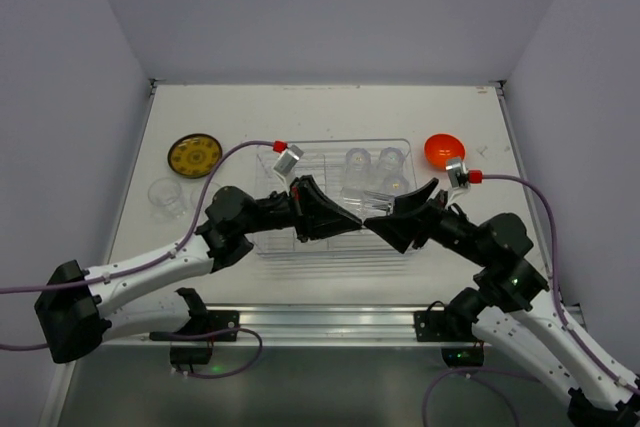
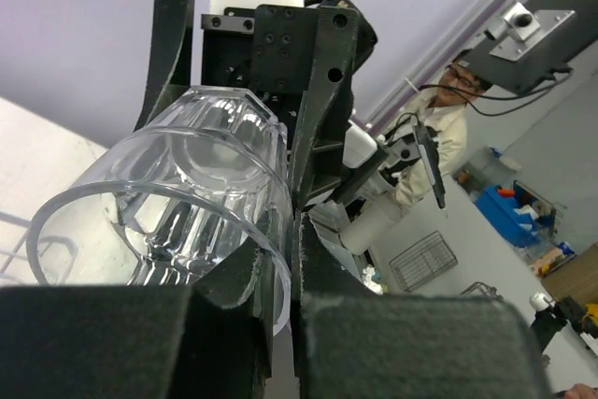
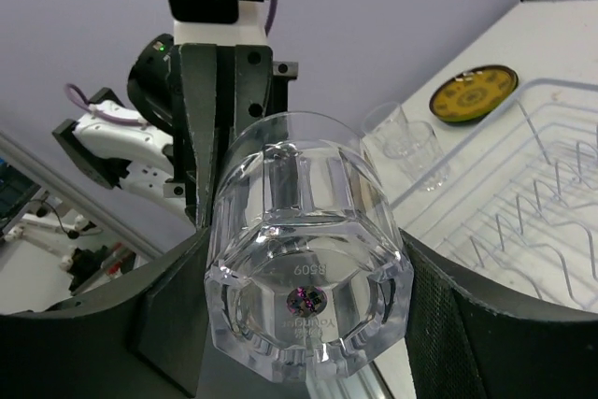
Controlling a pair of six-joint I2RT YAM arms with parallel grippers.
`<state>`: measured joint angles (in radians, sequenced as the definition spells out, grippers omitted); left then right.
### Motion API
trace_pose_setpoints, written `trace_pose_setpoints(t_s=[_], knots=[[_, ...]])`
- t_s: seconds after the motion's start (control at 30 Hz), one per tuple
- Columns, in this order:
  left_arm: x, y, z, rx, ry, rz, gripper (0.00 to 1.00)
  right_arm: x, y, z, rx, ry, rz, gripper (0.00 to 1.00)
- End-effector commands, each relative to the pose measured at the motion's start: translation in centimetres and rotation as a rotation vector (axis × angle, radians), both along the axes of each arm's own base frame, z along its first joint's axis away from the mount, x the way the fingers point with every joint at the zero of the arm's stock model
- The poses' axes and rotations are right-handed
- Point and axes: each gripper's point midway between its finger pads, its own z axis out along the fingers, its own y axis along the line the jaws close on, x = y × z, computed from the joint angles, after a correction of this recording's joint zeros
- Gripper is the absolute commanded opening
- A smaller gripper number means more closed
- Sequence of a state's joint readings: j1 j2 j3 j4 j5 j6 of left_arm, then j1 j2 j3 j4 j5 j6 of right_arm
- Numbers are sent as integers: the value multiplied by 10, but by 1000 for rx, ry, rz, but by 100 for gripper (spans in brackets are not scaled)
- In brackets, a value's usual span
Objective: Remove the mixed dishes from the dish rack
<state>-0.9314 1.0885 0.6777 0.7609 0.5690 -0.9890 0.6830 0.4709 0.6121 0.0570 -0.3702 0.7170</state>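
Note:
A clear glass cup (image 2: pixel 187 184) hangs in the air over the dish rack (image 1: pixel 300 247), held between both grippers. My left gripper (image 2: pixel 294 231) pinches its rim wall, one finger inside and one outside. My right gripper (image 3: pixel 304 249) clasps the cup body (image 3: pixel 304 268) from both sides, base toward its camera. In the top view the left gripper (image 1: pixel 345 219) and right gripper (image 1: pixel 385 225) meet tip to tip. Three glass cups (image 1: pixel 390 159) stand in the rack's far part. The orange bowl (image 1: pixel 443 151) sits right of the rack, the yellow plate (image 1: pixel 194 155) far left.
Two glass cups (image 1: pixel 165 195) stand on the table left of the rack, below the plate; they also show in the right wrist view (image 3: pixel 402 133) beside the plate (image 3: pixel 474 92). The rack's ribbed wires (image 3: pixel 551 193) lie below the held cup. Walls close in the table.

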Motion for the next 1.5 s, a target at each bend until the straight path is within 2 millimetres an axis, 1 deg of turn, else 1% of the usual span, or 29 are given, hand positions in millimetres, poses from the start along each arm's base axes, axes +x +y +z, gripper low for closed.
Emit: trace_pose_setpoints(t_s=[0.0, 0.03, 0.1, 0.13, 0.17, 0.2, 0.23, 0.27, 0.3, 0.33, 0.37, 0.43, 0.47, 0.5, 0.53, 0.57, 0.6, 0.63, 0.67, 0.7, 0.77, 0.8, 0.9, 1.03, 1.17, 1.27, 1.3, 1.4, 1.47], knots=[[-20, 6, 34, -112, -123, -41, 0, 2, 0, 12, 32, -59, -3, 0], [-18, 5, 31, -107, -125, -27, 0, 2, 1, 10, 29, -59, -3, 0], [-11, 5, 20, -58, -104, 10, 0, 4, -2, 6, 14, -50, -24, 31], [-4, 7, 21, -47, -120, 67, 0, 13, -5, -5, -9, -9, -77, 52], [2, 6, 9, 17, -93, 95, 0, 17, -10, -8, -18, 7, -114, 82], [7, 7, 5, 53, -90, 127, 0, 23, -15, -14, -31, 23, -157, 96], [22, 13, 7, 82, -126, 230, 0, 37, -26, -33, -81, 84, -262, 99], [33, 17, -26, 242, -72, 287, 0, 44, -34, -42, -105, 110, -319, 99], [44, 24, -21, 286, -75, 362, 0, 48, -43, -47, -119, 129, -374, 99], [63, 40, -24, 343, -86, 499, 0, 52, -53, -63, -167, 177, -437, 99], [66, 55, -53, 492, -49, 540, 0, 62, -70, -68, -181, 193, -543, 99], [78, 84, -48, 550, -56, 678, 0, 65, -85, -76, -204, 206, -619, 99], [77, 100, -66, 650, -26, 710, 0, 68, -90, -79, -213, 203, -651, 99], [87, 120, -60, 677, 1, 823, 0, 68, -91, -82, -222, 200, -656, 99], [90, 135, -63, 721, 27, 884, 0, 70, -92, -85, -240, 199, -664, 99], [85, 160, -86, 866, 66, 925, 0, 72, -92, -89, -257, 202, -672, 99], [86, 177, -92, 931, 92, 986, 0, 76, -95, -89, -271, 202, -693, 99], [95, 200, -89, 972, 125, 1103, 0, 80, -94, -100, -330, 224, -706, 99], [90, 222, -102, 1080, 141, 1138, 0, 84, -96, -104, -363, 235, -722, 99], [91, 232, -105, 1118, 143, 1165, 0, 89, -99, -99, -378, 237, -745, 99], [98, 254, -110, 1191, 168, 1204, 0, 99, -97, -113, -467, 269, -759, 99], [102, 259, -111, 1206, 181, 1214, 0, 103, -99, -111, -480, 272, -771, 99], [115, 276, -129, 1278, 274, 1203, 0, 115, -102, -121, -545, 291, -796, 99], [112, 289, -162, 1429, 371, 1149, 0, 119, -113, -132, -582, 301, -834, 99], [104, 290, -173, 1498, 424, 1106, 0, 115, -113, -130, -544, 281, -821, 99], [96, 283, -188, 1513, 465, 1034, 0, 111, -114, -124, -519, 264, -816, 99], [91, 280, -198, 1520, 482, 991, 0, 111, -114, -124, -513, 261, -814, 99], [85, 279, -216, 1559, 512, 952, 0, 108, -110, -120, -492, 241, -788, 99], [87, 276, -223, 1553, 504, 934, 0, 107, -109, -119, -488, 237, -783, 99]])
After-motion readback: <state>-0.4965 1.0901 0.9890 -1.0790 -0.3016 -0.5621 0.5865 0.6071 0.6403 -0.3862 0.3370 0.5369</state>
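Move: The clear spot left of the rack, where I'm taking the handed-over glass, lies about 32 cm left, 8 cm ahead and 30 cm below my left hand. The nearest standing glass is some 10 cm beyond that spot and 4 cm farther left; the yellow plate is 29 cm ahead and 42 cm left. From my right hand, the rack's nearest glass is about 15 cm ahead, 6 cm right, 27 cm down; two others stand some 6 cm behind it, one 2 cm right of it, the other 10 cm left. My right fingers open and let go of the glass that my left fingers already pinch by its rim. I carry it about 28 cm left and 21 cm down to beside the rack, forward first, then easing back, my wrist swinging over until the fingers point down. My right hand, open, draws off right, down and forward towards the rack's nearest glass, turning clockwise, and lifts slightly at the end. ##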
